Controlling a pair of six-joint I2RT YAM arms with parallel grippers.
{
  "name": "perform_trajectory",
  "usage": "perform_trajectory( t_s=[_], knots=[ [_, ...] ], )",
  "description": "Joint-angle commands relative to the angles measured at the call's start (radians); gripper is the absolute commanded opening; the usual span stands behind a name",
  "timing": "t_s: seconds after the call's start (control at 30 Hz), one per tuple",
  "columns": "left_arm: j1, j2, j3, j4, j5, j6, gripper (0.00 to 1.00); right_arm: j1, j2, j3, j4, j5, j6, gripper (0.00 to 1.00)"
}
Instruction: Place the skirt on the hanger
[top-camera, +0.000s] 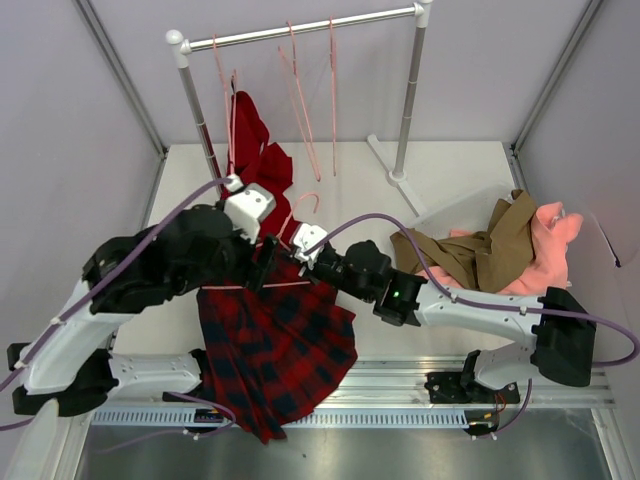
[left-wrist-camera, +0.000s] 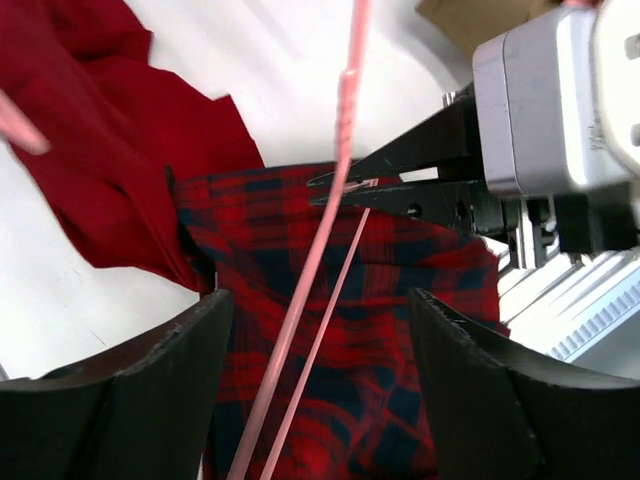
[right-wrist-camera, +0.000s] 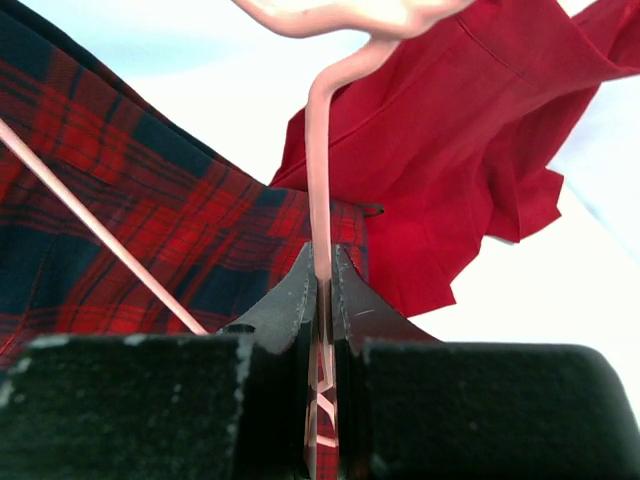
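Note:
The red and navy plaid skirt (top-camera: 275, 350) lies spread between the two arms, its lower part hanging over the near edge. A pale-pink hanger (top-camera: 303, 203) lies over the skirt's top edge, hook toward the rack. My right gripper (top-camera: 306, 242) is shut on the hanger's neck (right-wrist-camera: 318, 180), just below the hook. My left gripper (left-wrist-camera: 320, 300) is open above the skirt (left-wrist-camera: 400, 290). Two thin rods of the hanger (left-wrist-camera: 300, 320) pass between its fingers (left-wrist-camera: 150, 380) without touching them. In the left wrist view the right gripper (left-wrist-camera: 340, 185) pinches the hanger.
A plain red garment (top-camera: 262, 150) hangs low at the rack's left post, just behind the skirt. The clothes rack (top-camera: 300, 30) at the back holds several pink hangers. Tan and pink clothes (top-camera: 500, 245) are piled at the right. A metal rail (top-camera: 400, 375) runs along the near edge.

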Motion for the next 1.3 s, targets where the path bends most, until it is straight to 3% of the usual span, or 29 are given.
perform_trajectory(
  t_s=[0.0, 0.07, 0.13, 0.23, 0.27, 0.3, 0.37, 0.4, 0.47, 0.5, 0.6, 0.73, 0.9, 1.1, 1.27],
  knots=[
    [0.010, 0.013, -0.016, 0.016, 0.073, 0.075, 0.73, 0.001, -0.072, 0.054, 0.084, -0.058, 0.009, 0.00],
    [0.020, 0.033, -0.038, 0.027, 0.088, 0.084, 0.67, 0.001, -0.078, 0.053, 0.075, -0.072, 0.006, 0.00],
    [0.039, 0.043, -0.056, 0.027, 0.091, 0.085, 0.53, 0.001, -0.086, 0.048, 0.072, -0.075, 0.005, 0.00],
    [0.062, 0.047, -0.056, 0.031, 0.082, 0.065, 0.23, -0.002, -0.093, 0.053, 0.047, -0.075, 0.015, 0.01],
    [0.072, 0.041, -0.056, 0.034, 0.078, 0.048, 0.03, -0.003, -0.093, 0.057, 0.037, -0.079, 0.028, 0.04],
    [0.077, 0.026, -0.067, 0.043, 0.055, 0.034, 0.00, -0.011, -0.093, 0.062, 0.024, -0.081, 0.063, 0.08],
    [0.091, 0.007, -0.078, 0.047, 0.035, 0.002, 0.00, -0.026, -0.099, 0.083, -0.040, -0.098, 0.121, 0.16],
    [0.092, -0.014, -0.091, 0.044, 0.016, -0.012, 0.00, -0.046, -0.103, 0.090, -0.071, -0.127, 0.191, 0.31],
    [0.094, -0.036, -0.104, 0.041, 0.019, -0.041, 0.00, -0.069, -0.135, 0.093, -0.169, -0.164, 0.267, 0.50],
    [0.094, -0.048, -0.131, 0.042, 0.025, -0.050, 0.00, -0.095, -0.151, 0.082, -0.195, -0.176, 0.301, 0.65],
    [0.097, -0.082, -0.168, 0.028, 0.010, -0.069, 0.00, -0.143, -0.239, -0.027, -0.258, -0.170, 0.472, 0.81],
    [0.100, -0.086, -0.181, 0.016, -0.022, -0.087, 0.00, -0.205, -0.357, -0.211, -0.255, -0.149, 0.580, 0.88],
    [0.148, -0.102, -0.202, 0.013, -0.034, -0.104, 0.00, -0.256, -0.406, -0.288, -0.335, -0.012, 0.732, 0.90],
    [0.177, -0.068, -0.211, -0.042, -0.141, -0.147, 0.00, -0.260, -0.302, -0.312, -0.292, -0.070, 0.744, 0.89],
    [0.241, -0.065, -0.188, -0.084, -0.218, -0.185, 0.00, -0.204, -0.140, -0.381, -0.079, -0.083, 0.631, 0.89]
  ],
)
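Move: The open left hand has the hanger's arm, just under its twisted neck, about 2 cm below, 1 cm ahead and 1 cm right; the plaid skirt's middle is some 30 cm below and 3 cm back, the red garment about 18 cm ahead, 4 cm left. The right hand still pinches the hanger; the skirt's right corner lies level ahead-wise, roughly 12 cm to its right and 20 cm below. Left pinches and carries the hanger left-down; right releases, sinking about 13 cm and rightwards towards the skirt. ##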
